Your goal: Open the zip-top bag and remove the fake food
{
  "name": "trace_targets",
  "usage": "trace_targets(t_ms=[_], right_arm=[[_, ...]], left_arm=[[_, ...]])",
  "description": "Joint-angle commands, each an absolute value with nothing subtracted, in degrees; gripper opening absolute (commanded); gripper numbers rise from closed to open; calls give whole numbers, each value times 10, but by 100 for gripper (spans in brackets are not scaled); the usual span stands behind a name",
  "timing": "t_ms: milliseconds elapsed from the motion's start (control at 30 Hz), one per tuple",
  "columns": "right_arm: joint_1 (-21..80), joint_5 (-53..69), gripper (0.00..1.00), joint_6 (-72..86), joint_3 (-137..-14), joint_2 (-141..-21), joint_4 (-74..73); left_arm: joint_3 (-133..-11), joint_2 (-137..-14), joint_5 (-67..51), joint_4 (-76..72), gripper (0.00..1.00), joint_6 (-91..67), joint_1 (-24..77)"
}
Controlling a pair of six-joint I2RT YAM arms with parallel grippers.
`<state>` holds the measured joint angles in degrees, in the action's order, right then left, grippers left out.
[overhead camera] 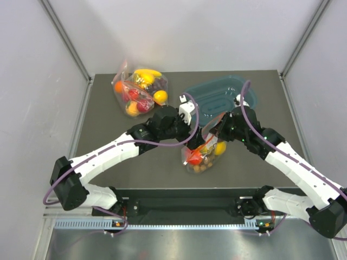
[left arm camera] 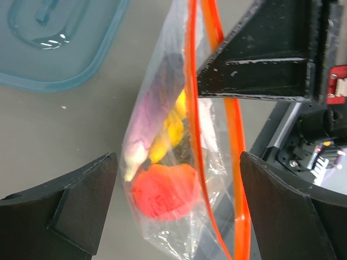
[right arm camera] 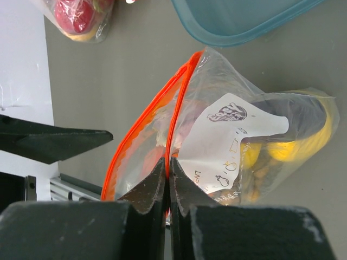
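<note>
The zip-top bag hangs near the table's front edge, its mouth parted: the two red-orange strips stand apart. My right gripper is shut on one strip of the bag's mouth. The fake food shows through the plastic: a red tomato, yellow pieces and a purple eggplant. My left gripper is open, with one finger on each side of the bag and its strips. The right-hand finger is close beside the outer strip; I cannot tell whether they touch.
A teal tray lies at the back right, just behind the grippers. A second clear bag with a banana and an orange sits at the back left. Both arms meet over the table's front middle.
</note>
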<state>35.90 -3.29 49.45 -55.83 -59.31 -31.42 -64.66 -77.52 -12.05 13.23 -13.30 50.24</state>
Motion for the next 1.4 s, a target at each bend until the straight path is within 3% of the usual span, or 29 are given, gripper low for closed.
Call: trace_targets(t_ms=[0,133,367,400,467,500,633,867,1367], right_arm=[[367,-23,0,481,-556,-577,-304],[367,-13,0,475,-554,-573,-307],[367,-3,0,467,-553,-564,-316],[367,-2,0,463,-555,-564,-318],[367,16,0,455,-562,-567,-324],[367,20,0,451,-565,-568,-327],[367,37,0,428,-589,-582,-345],[367,47,0,394,-661,-609,-407],[367,18,0,382,-675,-644,-455]], left_arm=[[-671,-775,-99,93,98,-121,501],[-659,-776,-91,82,88,-131,499],[-660,-800,-104,77,54,-148,497],[-661,-803,-108,77,43,-149,497],[-664,-811,-116,79,33,-148,497],[-665,-814,-118,81,22,-146,497],[-677,-814,-90,127,0,-134,497],[-686,-740,15,263,0,-98,480],[-734,-642,8,424,0,-158,475]])
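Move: The bag's free zip lip, the far one, hangs almost between my left hand's open fingers, about 1 cm ahead, 1 cm right and 2 cm below. The red food inside the bag is roughly 6 cm back, 1 cm left and 9 cm below. The blue bin's middle is some 12 cm ahead, 8 cm right and 15 cm below. From my right hand, already pinching the zip edge, that lip is about 5 cm left, 2 cm back and 1 cm lower. I ease my left hand down a little over 2 cm and slightly forward while its fingers shut on the far zip lip, then pull the lip left about 10 cm, away from my right hand. Late in the pull the left hand climbs some 6 cm and draws back, turning a bit counter-clockwise. My right hand keeps its pinch on the zip edge, backing about 2.5 cm and turning some 15 degrees. ##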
